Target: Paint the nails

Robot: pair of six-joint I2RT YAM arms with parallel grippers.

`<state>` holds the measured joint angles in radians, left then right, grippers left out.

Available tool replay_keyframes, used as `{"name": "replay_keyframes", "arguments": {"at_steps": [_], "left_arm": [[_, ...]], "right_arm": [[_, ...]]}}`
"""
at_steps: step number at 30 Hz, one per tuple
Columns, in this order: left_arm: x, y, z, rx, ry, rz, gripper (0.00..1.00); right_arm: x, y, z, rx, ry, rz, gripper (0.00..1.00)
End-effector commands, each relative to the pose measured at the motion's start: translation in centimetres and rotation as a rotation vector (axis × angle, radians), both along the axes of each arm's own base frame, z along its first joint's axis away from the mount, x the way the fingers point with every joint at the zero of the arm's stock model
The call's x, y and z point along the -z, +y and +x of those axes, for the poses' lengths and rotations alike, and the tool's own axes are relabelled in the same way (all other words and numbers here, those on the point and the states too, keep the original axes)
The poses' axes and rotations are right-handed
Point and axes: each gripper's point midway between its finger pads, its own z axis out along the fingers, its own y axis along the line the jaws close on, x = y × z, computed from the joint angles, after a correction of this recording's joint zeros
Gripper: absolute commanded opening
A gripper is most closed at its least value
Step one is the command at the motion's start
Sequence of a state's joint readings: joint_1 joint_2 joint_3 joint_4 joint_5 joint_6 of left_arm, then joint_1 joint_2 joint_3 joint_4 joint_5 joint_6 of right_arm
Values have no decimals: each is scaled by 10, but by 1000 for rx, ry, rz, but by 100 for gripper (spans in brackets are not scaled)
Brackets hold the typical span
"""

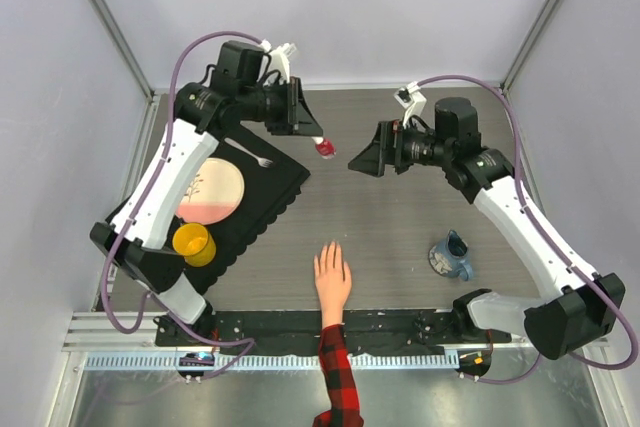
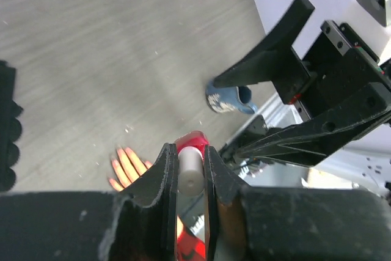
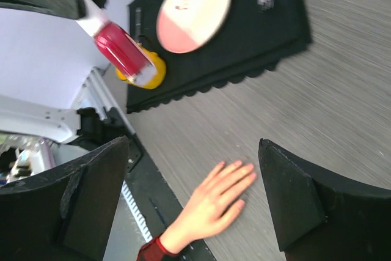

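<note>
A pale hand [image 1: 332,275] with a red-and-black plaid sleeve [image 1: 337,377] lies flat on the table near the front edge, fingers pointing away. Its nails [image 3: 247,172] are tiny and pinkish at the fingertips. My left gripper [image 1: 316,137] is raised over the table's back middle, shut on the white cap of a small red polish bottle [image 1: 325,148]. The left wrist view shows the cap between the jaws and the bottle [image 2: 192,142] beyond it, with the fingers of the hand [image 2: 125,166] far below. My right gripper [image 1: 365,152] is open and empty, facing the bottle [image 3: 122,53] from the right.
A black mat [image 1: 270,197] at the left holds a pink-and-cream plate [image 1: 210,192], a fork [image 1: 255,155] and a yellow cup [image 1: 193,244]. A blue mug [image 1: 452,257] stands at the front right. A black rail [image 1: 400,325] runs along the front edge.
</note>
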<state>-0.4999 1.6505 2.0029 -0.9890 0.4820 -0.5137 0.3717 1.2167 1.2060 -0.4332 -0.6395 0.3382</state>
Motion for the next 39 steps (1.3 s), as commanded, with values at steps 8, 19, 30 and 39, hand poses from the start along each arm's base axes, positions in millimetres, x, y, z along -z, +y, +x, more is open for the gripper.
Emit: {"name": "replay_keyframes", "arguments": {"at_steps": [8, 19, 30, 39], "left_arm": [[-37, -3, -56, 62, 117, -183, 0], [-54, -13, -62, 64, 207, -236, 0], [-37, -11, -58, 50, 212, -158, 0], [-35, -13, -55, 49, 180, -110, 0]], "right_arm": [[-49, 26, -33, -179, -181, 141, 90], [-58, 43, -43, -322, -209, 198, 82], [-64, 54, -35, -294, -264, 167, 67], [-64, 69, -35, -313, -300, 159, 56]]}}
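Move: The nail polish sticks out of the left fingers, which already grip its white cap. Its red body lies about 9 cm to the left of the right hand, 2 cm ahead and 4 cm higher. From the left hand, the open right gripper is some 12 cm right, 2 cm back and 6 cm lower. On the table, roughly 24 cm below the right hand, lie the fake hand, 14 cm back and 4 cm left, and the blue mug, 9 cm back and 21 cm right. Leftwards by about 6 cm, with some 4 cm back and 4 cm up, the right hand closes in on the polish's red body, turning counter-clockwise and narrowing its wide-open fingers around the body to just over half open. The left hand keeps its grip on the cap and draws back 5 cm, rising about 4 cm and then sinking by half of that, with a slight tilt. ##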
